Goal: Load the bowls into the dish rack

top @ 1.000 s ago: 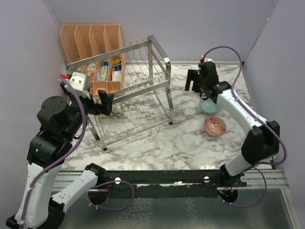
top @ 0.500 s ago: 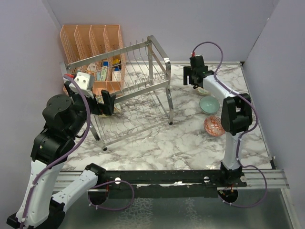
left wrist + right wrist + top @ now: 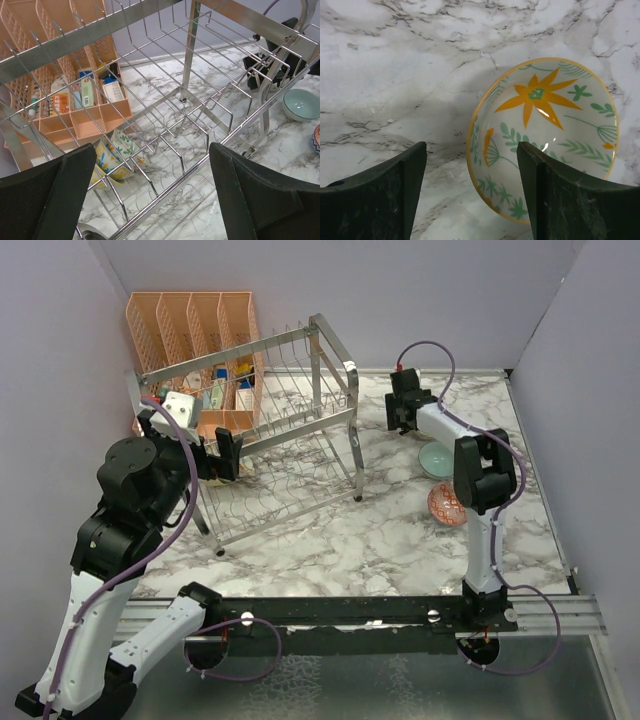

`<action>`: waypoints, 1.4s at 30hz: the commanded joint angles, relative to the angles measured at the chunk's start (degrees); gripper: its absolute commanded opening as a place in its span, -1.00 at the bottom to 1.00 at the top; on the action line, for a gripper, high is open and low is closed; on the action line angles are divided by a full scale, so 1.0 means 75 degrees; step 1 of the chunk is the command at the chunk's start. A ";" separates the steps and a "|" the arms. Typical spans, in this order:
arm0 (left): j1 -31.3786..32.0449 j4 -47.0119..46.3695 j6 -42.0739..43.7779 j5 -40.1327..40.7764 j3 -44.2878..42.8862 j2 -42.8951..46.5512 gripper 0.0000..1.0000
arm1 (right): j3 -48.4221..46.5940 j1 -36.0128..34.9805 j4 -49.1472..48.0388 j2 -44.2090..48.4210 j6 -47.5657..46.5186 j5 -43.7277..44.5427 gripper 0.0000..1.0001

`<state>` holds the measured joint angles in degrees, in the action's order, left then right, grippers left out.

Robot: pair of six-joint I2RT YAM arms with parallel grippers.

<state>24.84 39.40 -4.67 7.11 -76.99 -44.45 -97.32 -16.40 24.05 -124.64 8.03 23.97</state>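
Note:
An orange-flower bowl (image 3: 545, 135) sits on the marble; in the top view my right arm hides it. My right gripper (image 3: 470, 147) hangs open over it, with the bowl's left rim between the fingers and neither finger touching. That gripper (image 3: 403, 412) is right of the dish rack (image 3: 290, 430). A teal bowl (image 3: 438, 460) and a red-orange bowl (image 3: 448, 505) lie nearer on the right. My left gripper (image 3: 152, 150) is open and empty over the dish rack's (image 3: 200, 75) wires. Below them, a blue-yellow bowl (image 3: 107, 162) and a green-leaf bowl (image 3: 125, 145) lean among the tines.
A peach plastic organizer (image 3: 190, 330) with small packets stands behind the rack at the back left. Purple walls close the left, back and right. The rack's tall end frame (image 3: 338, 390) stands between the two arms.
My right arm has swung from above the teal bowl towards the back and left, and now sits over the orange-flower bowl. The left gripper has shifted only slightly at the rack.

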 commanded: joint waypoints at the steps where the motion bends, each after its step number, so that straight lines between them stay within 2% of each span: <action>1: 0.0016 0.0139 0.0025 0.0423 -0.0147 0.0031 0.98 | -0.0073 0.0038 -0.0240 -0.0364 -0.0146 0.0459 0.38; 5: 0.0018 0.0161 0.0005 0.0534 -0.0307 0.0065 0.99 | 0.0062 0.0036 -0.0433 -0.0352 -0.0084 0.0352 0.04; 8: 0.0016 0.0115 -0.0027 0.0563 -0.0349 0.0158 0.98 | 0.0097 0.0034 -0.0490 -0.0389 -0.0060 0.0424 -0.02; 9: 0.0016 0.0091 -0.0035 0.0563 -0.0363 0.0204 0.99 | 0.0097 0.0031 -0.0490 -0.0406 -0.0048 0.0461 -0.11; 12: 0.0022 0.0004 -0.0042 0.0606 -0.0418 0.0291 0.99 | 0.0195 0.0036 -0.0500 -0.0340 0.0070 0.0539 -0.53; 14: 0.0022 -0.0011 -0.0035 0.0649 -0.0464 0.0304 0.98 | 0.0358 0.0032 -0.0621 -0.0159 0.0102 0.0543 -0.69; 16: 0.0016 -0.0014 -0.0034 0.0679 -0.0519 0.0319 0.99 | 0.0577 0.0031 -0.0910 0.0094 0.0068 0.0800 -0.76; 18: 0.0020 -0.0001 -0.0045 0.0669 -0.0539 0.0338 0.99 | 0.0755 0.0035 -0.1095 0.0318 -0.0052 0.0924 -0.96; 22: 0.0022 0.0003 -0.0068 0.0712 -0.0536 0.0414 0.99 | 0.1022 0.0032 -0.1311 0.0895 -0.0201 0.0317 -0.98; 32: 0.0017 0.0020 -0.0113 0.0768 -0.1036 0.0465 0.98 | 0.2513 0.0043 -0.2405 0.3689 -0.0068 -0.1707 -0.98; 38: 0.0018 -0.0027 -0.0186 0.0821 -0.1083 0.0557 0.98 | 0.3387 0.0043 -0.2184 0.5440 0.0597 -0.3395 -0.98; 42: 0.0016 -0.0007 -0.0246 0.0781 -0.1135 0.0482 0.98 | 0.4204 0.0043 -0.1874 0.6665 0.1010 -0.3996 -0.98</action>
<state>24.88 40.32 -5.54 11.92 -83.99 -40.71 -70.83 -16.38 9.93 -82.35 11.68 2.66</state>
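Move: My right hand already hovers over the near-left rim of the flowered bowl, whose middle is about 6 cm to my right, 2 cm ahead and 3 cm below. The green bowl sits some 9 cm back and 9 cm right of this hand, the red patterned bowl about 20 cm back and 12 cm right, and the rack's near right foot some 19 cm back and 13 cm left. From my left hand the flowered bowl is roughly 30 cm ahead, 47 cm right and 37 cm below. With my right hand I sink a last 2–3 cm so the fingers straddle the bowl's left rim, close to pinch its wall, then lift about 22 cm, drawing back some 9 cm and a little left as the fingers tip up and the hand turns counter-clockwise. Meanwhile my open left hand rises about 6 cm, easing back and left off the rack, its fingertips tipping up slightly. ##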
